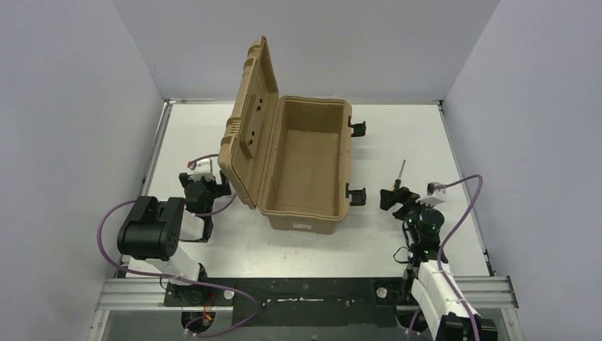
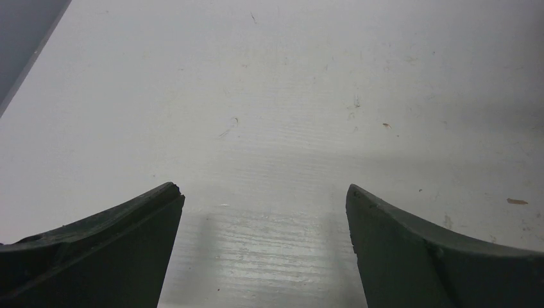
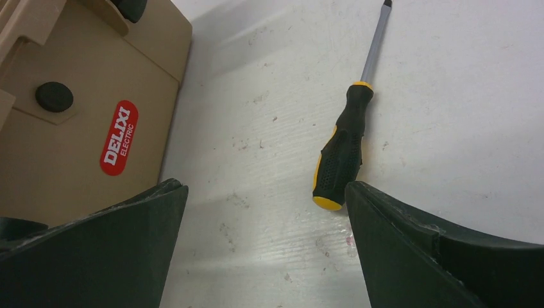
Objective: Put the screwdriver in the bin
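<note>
The screwdriver [image 3: 343, 151] lies flat on the white table with its black-and-yellow handle toward me and its silver shaft pointing away. In the top view only its shaft [image 1: 402, 172] shows, right of the bin. My right gripper [image 3: 264, 192] is open and empty just short of the handle's butt end, which lies beside the right fingertip [image 3: 385, 218]; in the top view this gripper [image 1: 395, 199] sits over the handle. The bin [image 1: 307, 165] is a tan case, lid open and standing up on its left side. My left gripper [image 2: 264, 196] is open and empty over bare table, left of the bin [image 1: 206, 186].
The bin's right wall with a red DELIXI label [image 3: 119, 136] stands to the left of my right gripper. Black latches [image 1: 355, 193] hang off the bin's right side. Grey walls close in the table [image 1: 419, 135] on three sides.
</note>
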Controlling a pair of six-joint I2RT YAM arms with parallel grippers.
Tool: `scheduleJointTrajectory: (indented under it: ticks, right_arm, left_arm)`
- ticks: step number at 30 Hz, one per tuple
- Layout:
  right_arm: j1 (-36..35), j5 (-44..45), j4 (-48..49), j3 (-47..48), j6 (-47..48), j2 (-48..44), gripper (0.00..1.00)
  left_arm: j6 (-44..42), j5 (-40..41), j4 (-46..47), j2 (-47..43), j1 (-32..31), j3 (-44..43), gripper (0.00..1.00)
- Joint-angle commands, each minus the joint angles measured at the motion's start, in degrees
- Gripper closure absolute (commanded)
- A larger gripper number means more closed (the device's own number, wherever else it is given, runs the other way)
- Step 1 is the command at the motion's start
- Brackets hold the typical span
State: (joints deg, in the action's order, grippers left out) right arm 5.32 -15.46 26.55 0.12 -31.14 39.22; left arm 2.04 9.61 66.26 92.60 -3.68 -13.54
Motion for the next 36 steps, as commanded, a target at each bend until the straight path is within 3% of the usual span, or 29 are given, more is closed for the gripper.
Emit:
scheduleJointTrajectory:
  ticks: [1,7,11,16,20,28,32,34,36]
  right_arm:
    - [0.5,4.0,1.5,5.2,1.8,0.3,0.0]
    - [0.6,18.9,-17.4,22.8,1.3,6.0,0.0]
    - [2.0,10.7,-25.6,38.1,7.5,16.6,0.0]
    - [2.1,11.7,-47.1,55.5,9.6,34.2,0.02]
    - [1.8,12.8,-54.5,60.3,10.8,44.2,0.12]
    - [-2.5,15.2,-55.9,62.0,12.4,55.5,0.21]
    - [-4.2,17.8,-57.3,62.5,12.8,60.6,0.34]
    - [-4.2,17.4,-57.2,62.0,12.6,61.7,0.53]
    - [-4.1,16.7,-57.3,62.1,12.7,61.5,0.79]
  left_arm:
    - [-0.5,-0.1,3.3,-0.2,0.1,-1.0,0.03]
    - [-0.5,-0.1,3.4,0.0,0.1,-1.0,0.03]
    - [-0.5,-0.2,3.4,0.0,0.1,-1.0,0.03]
    - [-0.5,-0.2,3.3,0.0,0.2,-1.1,0.03]
    - [-0.5,-0.2,3.3,0.0,0.2,-1.0,0.03]
    - [-0.5,-0.3,3.4,0.0,0.2,-1.0,0.03]
    - [-0.5,-0.3,3.3,0.0,0.2,-1.0,0.03]
    - [-0.5,-0.3,3.3,0.0,0.2,-1.0,0.03]
    - [-0.5,-0.3,3.3,0.0,0.2,-1.0,0.03]
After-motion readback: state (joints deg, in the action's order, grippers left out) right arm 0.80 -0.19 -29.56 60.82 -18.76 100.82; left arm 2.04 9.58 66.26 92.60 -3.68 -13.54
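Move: The screwdriver lies on the table about 10 cm ahead of my right hand, some 5 cm to its right and 7 cm below, handle end nearest and shaft pointing outward. The open bin's middle is roughly 25 cm to the left of that hand and 14 cm ahead. Its nearer latch is about 10 cm left and 3 cm ahead. From my left hand the screwdriver is some 60 cm to the right, about level and 4 cm lower. With my right hand I swing up about 14 cm while reaching forward and a bit right over the screwdriver. Then I plunge some 20 cm down, drawing back about 6 cm and slightly left, and tip my fingers steeply down by over 50 degrees. Low over the table, I close my fingers around the handle just behind its yellow collar. ##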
